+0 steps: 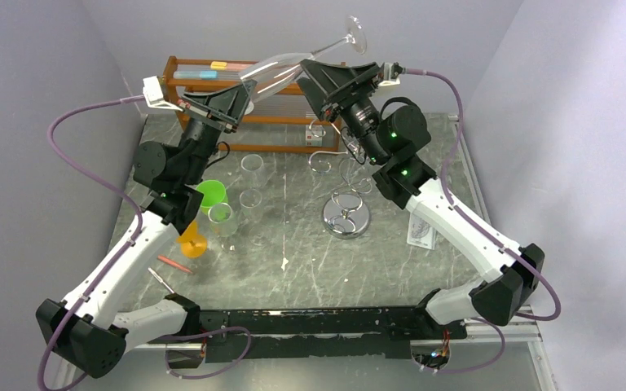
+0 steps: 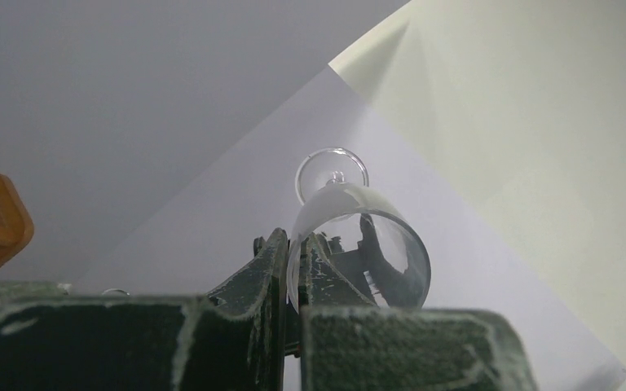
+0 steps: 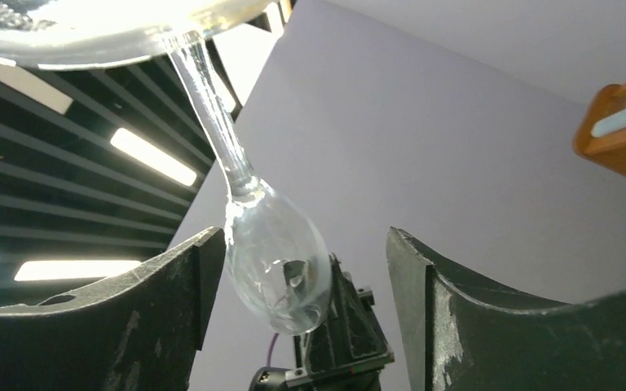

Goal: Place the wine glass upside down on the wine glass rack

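Observation:
The clear wine glass point(image 1: 281, 69) is held high above the back of the table, tilted, with its foot point(image 1: 356, 34) up and to the right. My left gripper point(image 1: 249, 91) is shut on the rim of its bowl: one finger is inside the wine glass point(image 2: 350, 220) and one outside, around my left gripper point(image 2: 297, 261). My right gripper point(image 1: 308, 69) is open, its fingers either side of the bowl's stem end. In the right wrist view the wine glass point(image 3: 273, 252) hangs between the wide jaws of my right gripper point(image 3: 303, 244), close to the left finger. The chrome wine glass rack point(image 1: 344, 220) stands below on the table.
A brown wooden shelf point(image 1: 212, 73) stands at the back. Two clear tumblers point(image 1: 251, 163) point(image 1: 250, 198), a green cup point(image 1: 210, 193), a glass with a green lid point(image 1: 221, 214) and an orange funnel point(image 1: 191, 240) sit at centre-left. A red pencil point(image 1: 174, 263) lies near the left arm, a card point(image 1: 421, 232) under the right arm.

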You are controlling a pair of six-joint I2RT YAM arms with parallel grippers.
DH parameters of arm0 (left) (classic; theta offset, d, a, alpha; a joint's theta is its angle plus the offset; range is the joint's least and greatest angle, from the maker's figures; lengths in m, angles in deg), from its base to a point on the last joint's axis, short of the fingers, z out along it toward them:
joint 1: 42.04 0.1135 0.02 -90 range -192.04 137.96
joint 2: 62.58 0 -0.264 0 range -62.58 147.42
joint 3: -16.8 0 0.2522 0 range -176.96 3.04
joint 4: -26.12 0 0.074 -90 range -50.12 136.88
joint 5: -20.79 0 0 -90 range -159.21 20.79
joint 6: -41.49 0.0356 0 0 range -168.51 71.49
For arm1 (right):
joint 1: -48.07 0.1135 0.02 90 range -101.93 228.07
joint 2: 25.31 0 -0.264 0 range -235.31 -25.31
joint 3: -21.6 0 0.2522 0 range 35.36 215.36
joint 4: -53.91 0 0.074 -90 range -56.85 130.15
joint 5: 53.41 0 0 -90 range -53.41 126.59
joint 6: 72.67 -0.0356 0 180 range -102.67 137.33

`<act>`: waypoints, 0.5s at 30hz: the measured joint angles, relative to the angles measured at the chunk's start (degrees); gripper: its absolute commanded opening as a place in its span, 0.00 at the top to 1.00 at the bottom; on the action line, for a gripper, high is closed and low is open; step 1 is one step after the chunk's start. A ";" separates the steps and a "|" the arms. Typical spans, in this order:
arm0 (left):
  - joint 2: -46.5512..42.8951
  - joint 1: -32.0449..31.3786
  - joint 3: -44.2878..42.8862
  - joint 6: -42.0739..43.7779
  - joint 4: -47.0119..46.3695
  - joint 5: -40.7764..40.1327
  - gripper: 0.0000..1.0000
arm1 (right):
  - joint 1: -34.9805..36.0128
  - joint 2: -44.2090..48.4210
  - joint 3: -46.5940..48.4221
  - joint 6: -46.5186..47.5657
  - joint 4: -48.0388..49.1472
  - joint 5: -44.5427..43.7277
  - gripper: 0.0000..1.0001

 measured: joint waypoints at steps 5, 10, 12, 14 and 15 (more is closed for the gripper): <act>-0.13 -0.17 1.33 -1.09 -0.83 0.81 0.95 | 0.68 -1.27 -0.13 0.24 5.11 0.44 0.36; -0.79 -0.20 2.32 -1.81 -1.70 1.20 0.95 | 1.55 -1.84 -0.09 1.09 7.67 0.87 0.58; -0.98 -0.17 2.38 -1.88 -1.79 1.18 0.95 | 1.81 -2.16 0.04 1.42 8.66 1.09 0.68; -1.14 -0.17 2.38 -1.90 -1.97 1.22 0.95 | 1.81 -2.19 0.07 1.86 9.03 1.22 0.79; -1.18 -0.17 2.38 -1.79 -2.05 1.29 0.95 | 1.86 -2.16 0.07 2.12 9.29 1.27 0.83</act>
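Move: The wine glass, its rim end already in the left fingers, slants up and to the right; its middle is about 3 cm above the open right hand, otherwise level with it. From the left hand that middle lies some 5 cm ahead, 9 cm right and 5 cm up. The glass rack stands about 36 cm below the right hand, level ahead and 9 cm right; the wooden shelf is about 22 cm ahead, 18 cm left and 38 cm down. Up by about 2 cm, with a little back and left, the right hand brings the glass's bowl between its fingers while its fingertips tilt a few degrees higher. Its wide-open fingers close to under half and pinch the bowl near the stem. The left hand keeps its shut grip on the rim, nearly still, easing about 1 cm back. ##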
